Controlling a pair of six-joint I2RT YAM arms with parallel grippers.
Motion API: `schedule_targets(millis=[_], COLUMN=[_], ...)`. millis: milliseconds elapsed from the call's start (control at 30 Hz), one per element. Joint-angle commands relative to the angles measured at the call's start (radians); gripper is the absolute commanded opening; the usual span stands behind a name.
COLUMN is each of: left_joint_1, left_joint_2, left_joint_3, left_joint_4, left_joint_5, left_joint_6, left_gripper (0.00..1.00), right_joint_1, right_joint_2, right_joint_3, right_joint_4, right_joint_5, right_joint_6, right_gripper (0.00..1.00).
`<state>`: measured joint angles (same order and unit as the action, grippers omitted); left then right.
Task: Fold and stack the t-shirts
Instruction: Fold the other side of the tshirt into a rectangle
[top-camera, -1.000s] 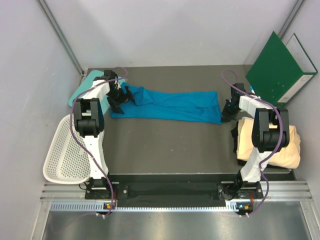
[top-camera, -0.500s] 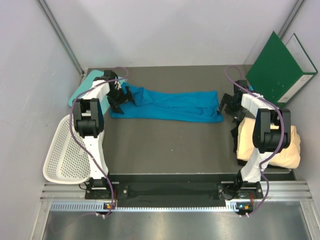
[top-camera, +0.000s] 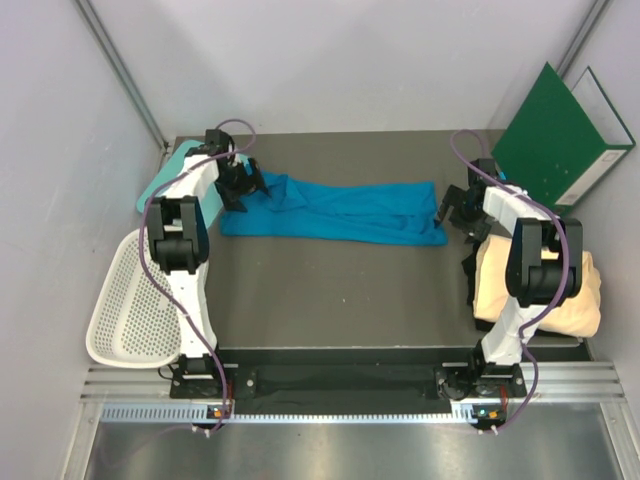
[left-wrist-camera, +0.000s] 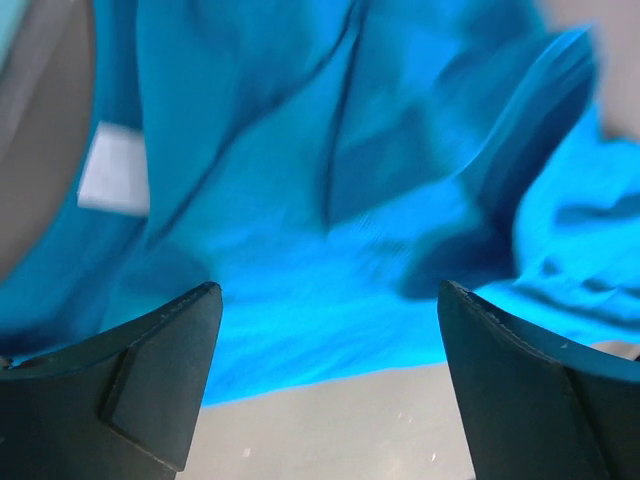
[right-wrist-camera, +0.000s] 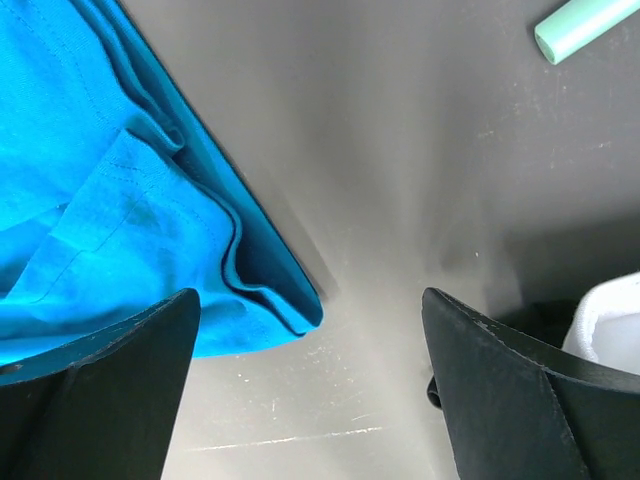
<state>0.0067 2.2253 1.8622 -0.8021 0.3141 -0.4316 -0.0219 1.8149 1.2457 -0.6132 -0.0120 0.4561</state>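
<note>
The bright blue t-shirt (top-camera: 335, 212) lies folded lengthwise as a long band across the far part of the table. My left gripper (top-camera: 244, 188) is open over its left end; the left wrist view shows the blue cloth (left-wrist-camera: 330, 190) with a white label (left-wrist-camera: 113, 183) just beyond the open fingers (left-wrist-camera: 150, 370). My right gripper (top-camera: 456, 213) is open and empty just right of the shirt's right end, whose corner (right-wrist-camera: 270, 290) lies between its fingers. The cream-yellow t-shirt (top-camera: 565, 295) sits as a folded bundle at the right edge, partly behind the right arm.
A flat teal board (top-camera: 163, 175) lies at the far left under the left arm. A white mesh basket (top-camera: 130, 305) stands at the left edge. A green binder (top-camera: 560, 135) leans at the back right. A pale green bar (right-wrist-camera: 585, 25) shows in the right wrist view.
My left gripper has moved a little toward the far left end of the blue shirt. My right gripper moved slightly right and away from the shirt's right end, then held still.
</note>
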Motion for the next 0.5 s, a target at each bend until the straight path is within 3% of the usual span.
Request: schedule_targets(millis=[0, 67, 100, 400, 467], left_joint_1=[0.004, 0.006, 0.004, -0.034, -0.042], left_joint_2=[0.051, 0.077, 0.085, 0.105, 0.118], left_joint_3=[0.086, 0.104, 0.106, 0.083, 0.081], left_joint_4=[0.057, 0.055, 0.055, 0.075, 0.089], left_joint_5=[0.014, 0.020, 0.023, 0.013, 0.003], left_joint_6=[-0.015, -0.018, -0.018, 0.002, -0.001], left_gripper=[0.83, 0.67, 0.63, 0.56, 0.49], right_joint_1=[-0.004, -0.003, -0.004, -0.004, -0.004], right_joint_2=[-0.052, -0.054, -0.055, -0.057, -0.054], right_joint_3=[0.006, 0.001, -0.002, 0.006, 0.008], right_joint_4=[0.017, 0.017, 0.015, 0.009, 0.007], right_joint_5=[-0.014, -0.016, -0.016, -0.016, -0.023], right_joint_6=[0.009, 0.009, 0.010, 0.010, 0.010], right_gripper=[0.92, 0.92, 0.92, 0.92, 0.92])
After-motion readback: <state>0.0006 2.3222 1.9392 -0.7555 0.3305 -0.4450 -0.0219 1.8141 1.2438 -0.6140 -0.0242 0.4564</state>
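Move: The near tip of the folded-over flap at the t-shirt's left end lies about 3 cm ahead of the left hand, 1 cm to its right and 3 cm below. The white tag is some 7 cm to the hand's left, level with it; the gaping fold stands 10 cm right and 3 cm ahead, and the mint board's middle about 16 cm left and 2 cm ahead. From the right hand, the flap tip is roughly 58 cm left and 11 cm ahead. The left fingertips come down onto the t-shirt on either side of the flap's near tip, closing from almost fully open to about half without shutting on the cloth. The hand first slides some 2.5 cm forward over the cloth, then drops about 2 cm and stays there as the fingers go on narrowing, the wrist nearly unchanged. ##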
